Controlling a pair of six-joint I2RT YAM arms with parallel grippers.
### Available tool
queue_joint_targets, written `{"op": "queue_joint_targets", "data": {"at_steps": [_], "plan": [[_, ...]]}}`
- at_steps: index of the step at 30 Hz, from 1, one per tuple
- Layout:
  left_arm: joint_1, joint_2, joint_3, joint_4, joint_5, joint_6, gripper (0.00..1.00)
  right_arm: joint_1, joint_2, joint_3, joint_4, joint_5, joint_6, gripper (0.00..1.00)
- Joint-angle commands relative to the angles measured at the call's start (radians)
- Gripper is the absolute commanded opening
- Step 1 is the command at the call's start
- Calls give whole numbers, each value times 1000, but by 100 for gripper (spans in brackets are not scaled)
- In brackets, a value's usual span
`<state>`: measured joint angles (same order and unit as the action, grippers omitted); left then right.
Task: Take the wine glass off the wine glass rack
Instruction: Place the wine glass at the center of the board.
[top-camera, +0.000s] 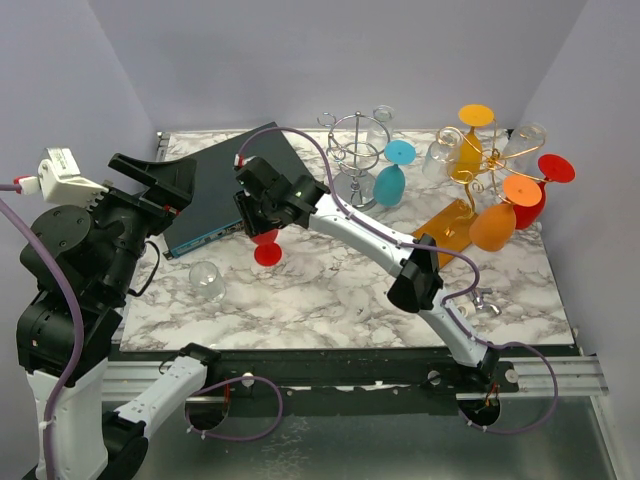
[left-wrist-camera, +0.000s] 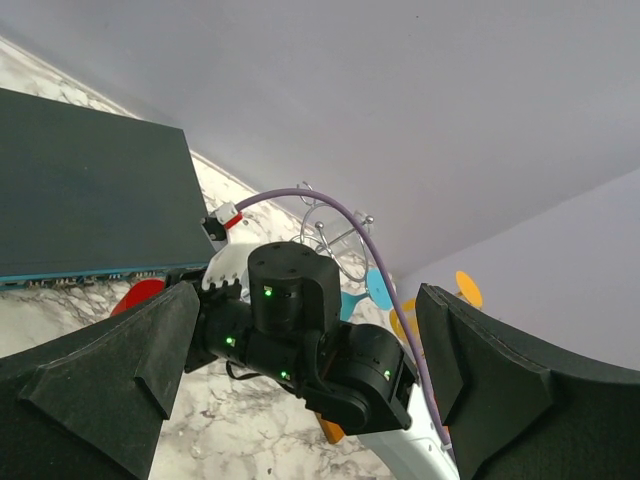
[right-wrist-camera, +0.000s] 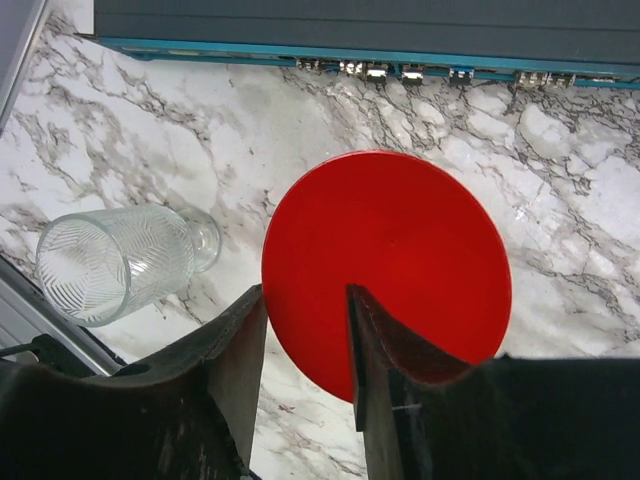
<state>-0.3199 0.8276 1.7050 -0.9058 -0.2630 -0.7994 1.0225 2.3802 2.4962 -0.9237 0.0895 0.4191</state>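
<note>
A red wine glass (top-camera: 267, 252) is at the table's left middle, just in front of the dark box. In the right wrist view only its round red bowl (right-wrist-camera: 400, 260) shows; the foot and stem are hidden. My right gripper (right-wrist-camera: 305, 295) hovers right over it, jaws apart, with nothing visibly pinched between the fingers. A gold wine glass rack (top-camera: 468, 175) at the back right carries orange, red and clear glasses. My left gripper (left-wrist-camera: 305, 300) stands wide open and empty, raised at the left (top-camera: 160, 185) and facing the right arm's wrist.
A dark flat box (top-camera: 215, 195) lies at the back left. A clear ribbed tumbler (top-camera: 207, 280) stands upright near the red glass (right-wrist-camera: 110, 265). A silver wire rack (top-camera: 352, 150) holds a teal glass (top-camera: 390, 180). Another clear glass (top-camera: 485, 303) lies by the right arm.
</note>
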Motion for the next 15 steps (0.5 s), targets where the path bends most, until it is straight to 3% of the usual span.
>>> {"op": "queue_joint_targets", "data": {"at_steps": [1,15], "plan": [[5,-3,-5,15,-10,22,99,18,13,32,38,-27,3,46],[5,18,17,10,12,16,99,23,-99,21,68,16,20,66]]}}
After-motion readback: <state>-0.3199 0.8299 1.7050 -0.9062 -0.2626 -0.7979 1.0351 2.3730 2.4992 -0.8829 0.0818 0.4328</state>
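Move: Just under the right hand, the red wine glass already stands upright on the marble board, its middle about 1 cm ahead, 2 cm right and 8 cm below. The clear glass is roughly 9 cm back and 11 cm left of this hand; the flat dark box lies about 22 cm ahead and 8 cm left. From the left hand the wine glass is some 12 cm ahead, 8 cm right and 40 cm below. Opening its already parted fingers further, from under half to about two-thirds of their range, the right hand frees the red glass's rim, one fingertip over the bowl and the other outside. Meanwhile it eases up and to its left, about 1 cm each way, with hardly any tilt. ##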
